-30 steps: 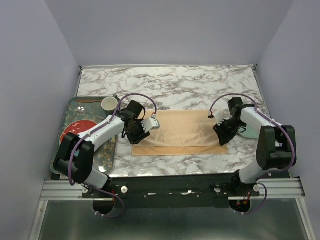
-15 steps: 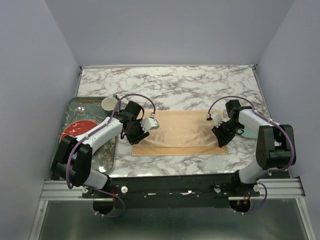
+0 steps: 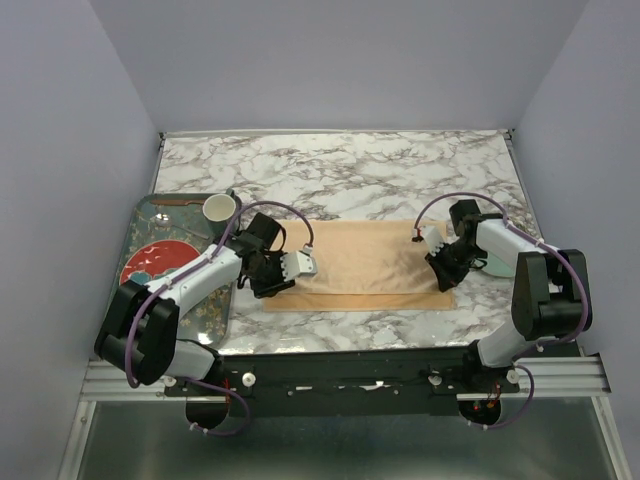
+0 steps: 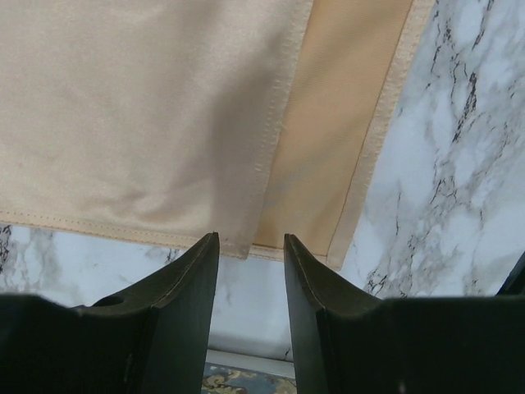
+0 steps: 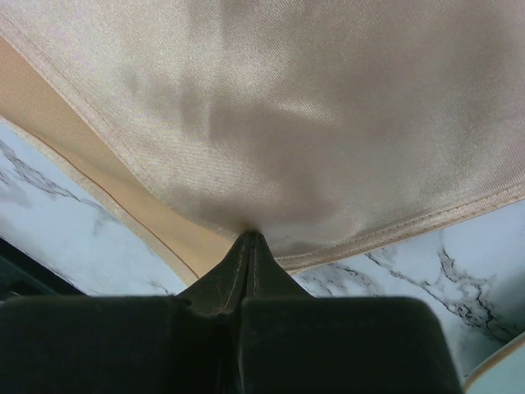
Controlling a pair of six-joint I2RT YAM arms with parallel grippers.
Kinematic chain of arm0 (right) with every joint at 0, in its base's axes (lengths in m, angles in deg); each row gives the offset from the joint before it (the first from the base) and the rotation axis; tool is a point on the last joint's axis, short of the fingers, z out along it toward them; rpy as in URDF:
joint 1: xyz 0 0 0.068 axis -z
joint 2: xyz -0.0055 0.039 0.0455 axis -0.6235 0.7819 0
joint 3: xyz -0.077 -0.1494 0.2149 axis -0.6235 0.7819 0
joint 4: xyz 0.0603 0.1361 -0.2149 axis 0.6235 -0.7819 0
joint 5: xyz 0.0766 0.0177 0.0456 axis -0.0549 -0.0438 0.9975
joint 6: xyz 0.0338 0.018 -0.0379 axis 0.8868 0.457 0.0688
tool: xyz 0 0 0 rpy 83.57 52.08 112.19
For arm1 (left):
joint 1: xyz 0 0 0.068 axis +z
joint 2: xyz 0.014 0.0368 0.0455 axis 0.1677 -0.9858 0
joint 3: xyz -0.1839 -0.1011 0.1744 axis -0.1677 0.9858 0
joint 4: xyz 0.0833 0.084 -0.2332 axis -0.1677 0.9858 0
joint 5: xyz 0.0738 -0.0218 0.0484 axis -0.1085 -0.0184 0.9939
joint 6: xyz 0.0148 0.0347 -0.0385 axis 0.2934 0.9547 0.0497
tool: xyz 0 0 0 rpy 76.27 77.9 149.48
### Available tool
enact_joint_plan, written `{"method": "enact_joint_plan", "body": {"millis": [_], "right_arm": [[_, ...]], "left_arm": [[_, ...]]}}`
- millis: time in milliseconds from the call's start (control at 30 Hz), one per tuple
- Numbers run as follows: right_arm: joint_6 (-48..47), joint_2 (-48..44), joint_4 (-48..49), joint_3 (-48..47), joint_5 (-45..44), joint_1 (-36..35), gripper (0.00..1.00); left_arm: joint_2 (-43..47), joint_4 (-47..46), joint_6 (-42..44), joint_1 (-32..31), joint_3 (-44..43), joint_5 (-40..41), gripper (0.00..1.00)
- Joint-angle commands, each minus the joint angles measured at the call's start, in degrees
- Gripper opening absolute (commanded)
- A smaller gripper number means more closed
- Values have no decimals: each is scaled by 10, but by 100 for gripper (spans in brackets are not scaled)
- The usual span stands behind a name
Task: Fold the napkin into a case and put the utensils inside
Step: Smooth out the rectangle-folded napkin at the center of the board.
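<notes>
The peach-orange napkin (image 3: 360, 262) lies folded in a wide two-layer rectangle in the middle of the marble table; its lower layer shows past the upper one along the near edge (image 4: 328, 156). My left gripper (image 3: 273, 284) is at the napkin's near left corner and is open. Its fingertips (image 4: 212, 243) straddle the corner of the upper layer (image 4: 243, 243) without pinching it. My right gripper (image 3: 443, 274) is at the napkin's right edge. It is shut (image 5: 250, 238) on the hem of the upper layer, and the cloth (image 5: 312, 123) bulges up from the tips. I cannot make out the utensils in any view.
A grey patterned tray (image 3: 135, 225) sits at the left with a red plate (image 3: 150, 265) and a white cup (image 3: 219, 208) on it, close beside my left arm. A pale plate (image 3: 497, 264) lies under my right forearm, its rim (image 5: 502, 369) just right of the napkin.
My right gripper has closed on the napkin's right edge. My left gripper has moved toward the near edge and down to the napkin's near left corner and its jaws have narrowed a little.
</notes>
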Motion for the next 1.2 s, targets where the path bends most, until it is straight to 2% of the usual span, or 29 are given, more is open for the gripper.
{"method": "enact_joint_plan", "body": {"millis": [0, 33, 300, 400, 533, 633, 733, 767, 800, 867, 1167], "right_arm": [[-2, -5, -9, -4, 4, -6, 3], [-3, -5, -11, -7, 4, -6, 1], [-5, -4, -21, -16, 1, -6, 1], [-7, -12, -27, -21, 0, -6, 1], [-10, -25, -39, -28, 1, -6, 1], [-20, -32, -55, -29, 5, -7, 1], [-34, -53, -47, -14, 5, -7, 23], [-39, -56, -37, -7, 5, -7, 44], [-41, -60, -31, -2, 4, -10, 52], [-47, -61, -24, 7, 2, -15, 60], [-68, -51, 17, 39, -11, -36, 60]], "left_arm": [[10, -9, 44, -13, 22, -6, 45], [10, -11, 45, -14, 22, -5, 45], [-4, -31, 53, -35, 33, 25, 43], [-5, -32, 56, -38, 33, 32, 37], [5, -34, 51, -39, 30, 37, 21], [10, -26, 50, -38, 23, 33, 13], [12, -23, 42, -39, 18, 30, 4], [10, -23, 41, -39, 17, 30, 2], [10, -24, 37, -39, 15, 28, 0], [7, -28, 25, -38, 13, 28, 0], [-11, -27, -7, -37, -10, 19, 0]]}}
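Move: The near-left corner of the napkin's top flap lies about 3 cm below my left hand, roughly 1 cm to its left and level ahead; the lower layer's near-left corner is some 4 cm nearer the base, and the tray rim about 8 cm to the left. My nearly shut right fingers are already down at the flap's near-right corner, 1 cm to their right; the lower layer's corner is 4 cm back and 2 cm right. The green plate sits about 10 cm farther out and 13 cm right. I bring my left hand about 1 cm back and 1 cm down over the flap's left corner and shut its half-open fingers there, easing slightly up and right at the end. My right fingers finish shutting and stay on their corner, then I raise that hand some 2 cm, open it past halfway, and sink and draw back about 1 cm over the released corner. ##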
